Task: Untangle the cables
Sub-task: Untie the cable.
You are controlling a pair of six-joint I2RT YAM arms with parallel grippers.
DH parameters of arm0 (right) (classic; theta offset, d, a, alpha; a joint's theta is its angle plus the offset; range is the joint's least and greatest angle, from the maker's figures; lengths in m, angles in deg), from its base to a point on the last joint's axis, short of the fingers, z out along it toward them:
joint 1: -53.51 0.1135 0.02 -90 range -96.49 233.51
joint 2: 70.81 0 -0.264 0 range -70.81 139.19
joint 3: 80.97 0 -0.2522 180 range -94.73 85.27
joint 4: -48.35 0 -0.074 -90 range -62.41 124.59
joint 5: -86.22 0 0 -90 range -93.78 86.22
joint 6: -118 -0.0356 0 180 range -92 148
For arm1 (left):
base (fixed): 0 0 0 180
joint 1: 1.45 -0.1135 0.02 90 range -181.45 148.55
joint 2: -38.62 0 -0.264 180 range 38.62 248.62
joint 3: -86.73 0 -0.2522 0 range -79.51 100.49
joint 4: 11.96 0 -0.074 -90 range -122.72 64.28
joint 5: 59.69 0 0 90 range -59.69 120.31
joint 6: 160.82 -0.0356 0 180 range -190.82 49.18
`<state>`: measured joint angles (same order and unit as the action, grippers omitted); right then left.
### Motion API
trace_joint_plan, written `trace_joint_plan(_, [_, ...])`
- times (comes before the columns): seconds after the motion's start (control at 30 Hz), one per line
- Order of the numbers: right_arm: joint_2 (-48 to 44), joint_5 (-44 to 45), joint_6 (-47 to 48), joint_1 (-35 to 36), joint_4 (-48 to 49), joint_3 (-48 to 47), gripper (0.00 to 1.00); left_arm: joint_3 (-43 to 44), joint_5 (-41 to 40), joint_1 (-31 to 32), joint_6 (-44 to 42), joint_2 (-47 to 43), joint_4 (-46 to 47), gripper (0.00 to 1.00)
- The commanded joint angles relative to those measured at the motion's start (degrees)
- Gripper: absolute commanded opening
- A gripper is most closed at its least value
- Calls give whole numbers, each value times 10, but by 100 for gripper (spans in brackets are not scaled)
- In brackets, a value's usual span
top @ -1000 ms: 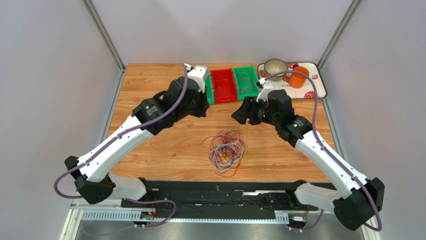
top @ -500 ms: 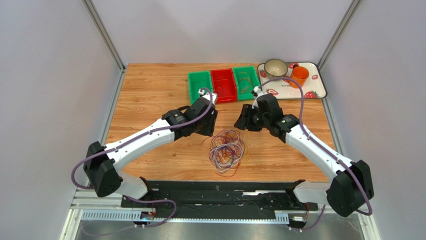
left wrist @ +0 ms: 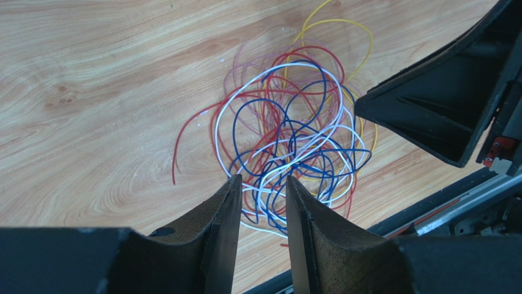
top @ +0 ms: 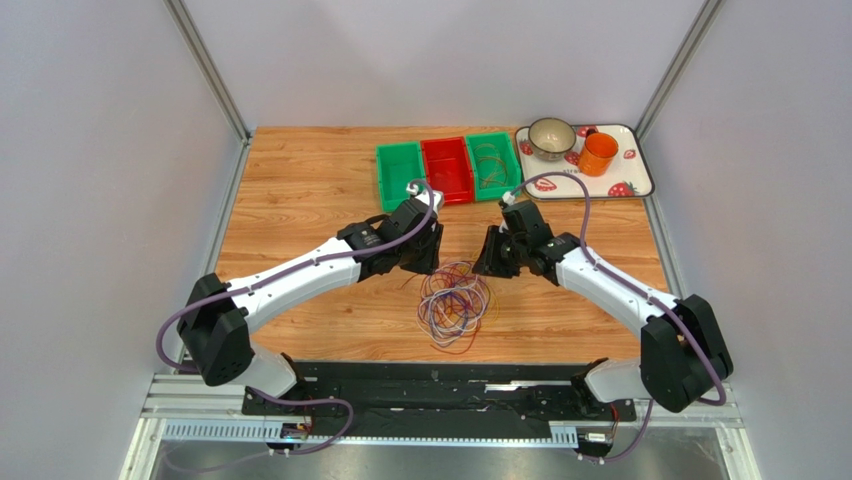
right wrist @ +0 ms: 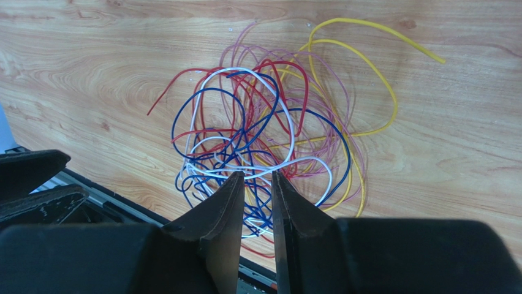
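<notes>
The cables (top: 455, 303) lie in one tangled heap of red, blue, white, yellow and purple loops on the wooden table, also in the left wrist view (left wrist: 288, 138) and the right wrist view (right wrist: 269, 135). My left gripper (top: 424, 262) hangs over the heap's upper left edge. Its jaws stand open with a clear gap (left wrist: 262, 179) and nothing between them. My right gripper (top: 484, 264) hovers over the heap's upper right edge. It (right wrist: 258, 174) is open by a narrow gap and holds nothing. The two grippers face each other across the heap.
At the back stand a green bin (top: 397, 172), a red bin (top: 446, 170) and a second green bin (top: 490, 160) with thin wires in it. A tray (top: 635, 178) at the back right carries a bowl (top: 551, 137) and an orange cup (top: 597, 154). A black rail (top: 440, 385) runs along the near edge.
Both arms have come almost straight down toward the heap. The left jaws have opened from shut. The right jaws have narrowed.
</notes>
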<state>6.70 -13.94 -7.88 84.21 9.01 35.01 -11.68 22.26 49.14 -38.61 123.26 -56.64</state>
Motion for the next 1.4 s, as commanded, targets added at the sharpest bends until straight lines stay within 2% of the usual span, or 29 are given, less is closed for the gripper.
trace_joint_plan(0.0, [17,-5,-13,2,33,11,26,-8,6,0,10,-4,21,41])
trace_joint_plan(0.6, [73,10,-14,5,63,16,24,-14,6,0,12,-14,16,39])
trace_joint_plan(0.8, [76,21,-13,6,60,14,17,-19,0,0,12,-21,15,39])
trace_joint_plan(0.93, [81,22,-13,6,57,12,5,-19,-2,0,13,-25,13,39])
trace_joint_plan(1.1, [71,29,-8,6,34,1,0,-18,-5,0,12,-31,8,39])
trace_joint_plan(1.37, [22,59,24,6,-64,-65,0,3,-16,0,8,-65,-30,39])
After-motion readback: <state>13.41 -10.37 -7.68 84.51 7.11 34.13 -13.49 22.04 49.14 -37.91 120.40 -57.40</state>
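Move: The right hand hangs almost straight above the white cable's loop at the pile's right edge, about 5 cm up. From this hand the middle of the cable pile lies some 5 cm to the left and 4 cm back, and the yellow loop about 4 cm ahead and 4 cm to the right. From the left hand, the white loop is about 10 cm to the right, level fore and aft, and some 10 cm lower. The right hand sinks nearly straight down, about 4.5 cm, onto the white loop at the right edge of the pile, its part-open fingers tipping only a few degrees, and near the bottom they close fully and pinch the white strand. Keeping that pinch, the hand starts to draw off to the right and up, roughly 1 cm each way, rolling slightly, while the left hand hovers part-open over the pile's left side. ##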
